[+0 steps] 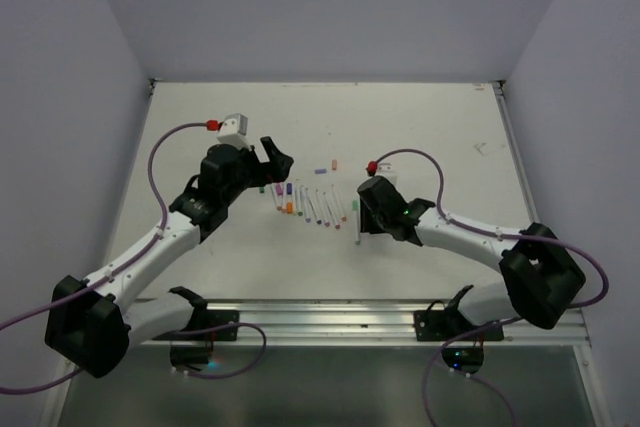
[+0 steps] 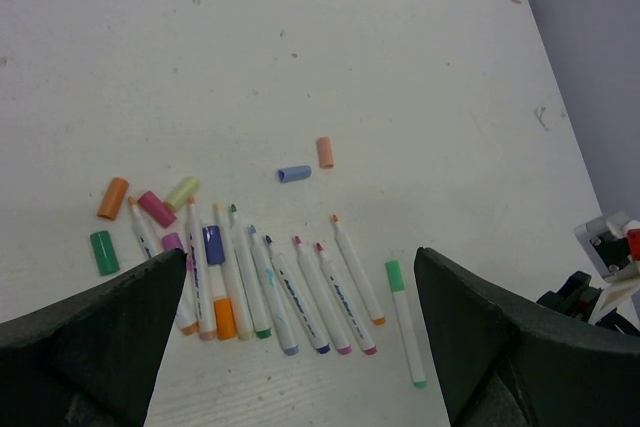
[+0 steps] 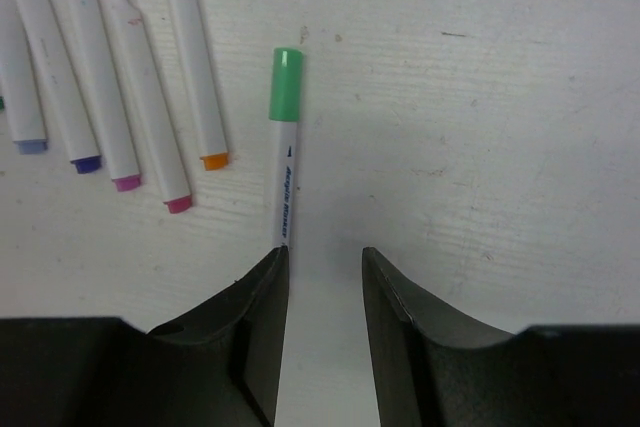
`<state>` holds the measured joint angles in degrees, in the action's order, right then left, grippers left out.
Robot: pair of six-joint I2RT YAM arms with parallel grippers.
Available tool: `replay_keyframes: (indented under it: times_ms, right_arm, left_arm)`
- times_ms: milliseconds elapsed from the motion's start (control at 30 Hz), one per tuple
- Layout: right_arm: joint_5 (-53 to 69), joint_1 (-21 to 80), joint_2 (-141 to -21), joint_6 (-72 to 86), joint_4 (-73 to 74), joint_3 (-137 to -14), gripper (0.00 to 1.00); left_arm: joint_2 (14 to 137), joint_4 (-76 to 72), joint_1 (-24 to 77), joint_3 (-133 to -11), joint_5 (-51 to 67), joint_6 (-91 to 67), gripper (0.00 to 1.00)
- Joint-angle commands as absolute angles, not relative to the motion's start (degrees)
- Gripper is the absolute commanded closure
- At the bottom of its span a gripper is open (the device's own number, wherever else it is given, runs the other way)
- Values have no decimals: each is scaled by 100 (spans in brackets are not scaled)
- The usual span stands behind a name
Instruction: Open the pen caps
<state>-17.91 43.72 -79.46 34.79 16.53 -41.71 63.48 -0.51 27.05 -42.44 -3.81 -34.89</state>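
Several loose pen caps lie on the white table: orange (image 2: pixel 112 198), pink (image 2: pixel 156 208), green (image 2: pixel 103 252), blue (image 2: pixel 294 174) and peach (image 2: pixel 325 152). Beside them is a row of uncapped white pens (image 2: pixel 300 292). One pen (image 3: pixel 285 187) lies apart to the right, its green cap (image 3: pixel 286 84) on. My right gripper (image 3: pixel 325 249) is low over that pen's tail end, open. The barrel runs under the left finger (image 3: pixel 262 297), and the gap between the fingers is empty. My left gripper (image 2: pixel 300 252) hangs wide open above the pen row and holds nothing.
Grey walls enclose the table (image 1: pixel 420 127) on three sides. A metal rail (image 1: pixel 330 317) runs along the near edge by the arm bases. The right arm's wrist (image 2: pixel 610 257) shows at the right edge of the left wrist view.
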Motion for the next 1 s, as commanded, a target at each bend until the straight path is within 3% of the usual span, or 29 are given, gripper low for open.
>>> replay_keyframes:
  times_ms: [0,333,567,700,967]
  right_arm:
    - [-1539,4386,-8041,3322,1600,-4614,60]
    - [-1344,4570,-9061,3524,1740,-4904,62]
    - [-1643,4579,-9062,3612,1898,-4737,76]
    - [-1810,4562,-8877,3516,1916,-4579,99]
    - [-1846,4631,-7719,2945,1171,-4245,100]
  left_arm:
    - [6363,-176,2681,-4201,-281,-3524,0]
    - [6354,-185,2681,-4157,-237,-3577,0]
    - [6381,-246,2681,-4157,-97,-3665,0]
    - [6425,-316,2681,-4166,182,-3840,0]
    - [7039,-562,2864,-4393,747,-4622,0]
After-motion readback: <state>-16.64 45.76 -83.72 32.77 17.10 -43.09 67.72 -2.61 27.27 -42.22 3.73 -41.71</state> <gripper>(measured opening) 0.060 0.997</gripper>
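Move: The green-capped pen lies roughly 2 cm ahead of the right hand's point, 2 cm to its left and 4 cm below, its cap at the far end. The uncapped orange pen is 4 cm farther left and 5 cm farther out than the green-capped one; the uncapped red pen is about 6 cm ahead and 8 cm left of the right hand. From the left hand, the green-capped pen is some 17 cm right, 6 cm back and 18 cm down. Swing the half-open right gripper about 3 cm left over the green-capped pen, rising slightly first, then drop some 4 cm to straddle its white barrel towards the near end. Shut the fingers to pinch the barrel, then start up, easing 1 to 2 cm back right. Meanwhile start the open left gripper right and down, about 3 cm, towards the pen. ##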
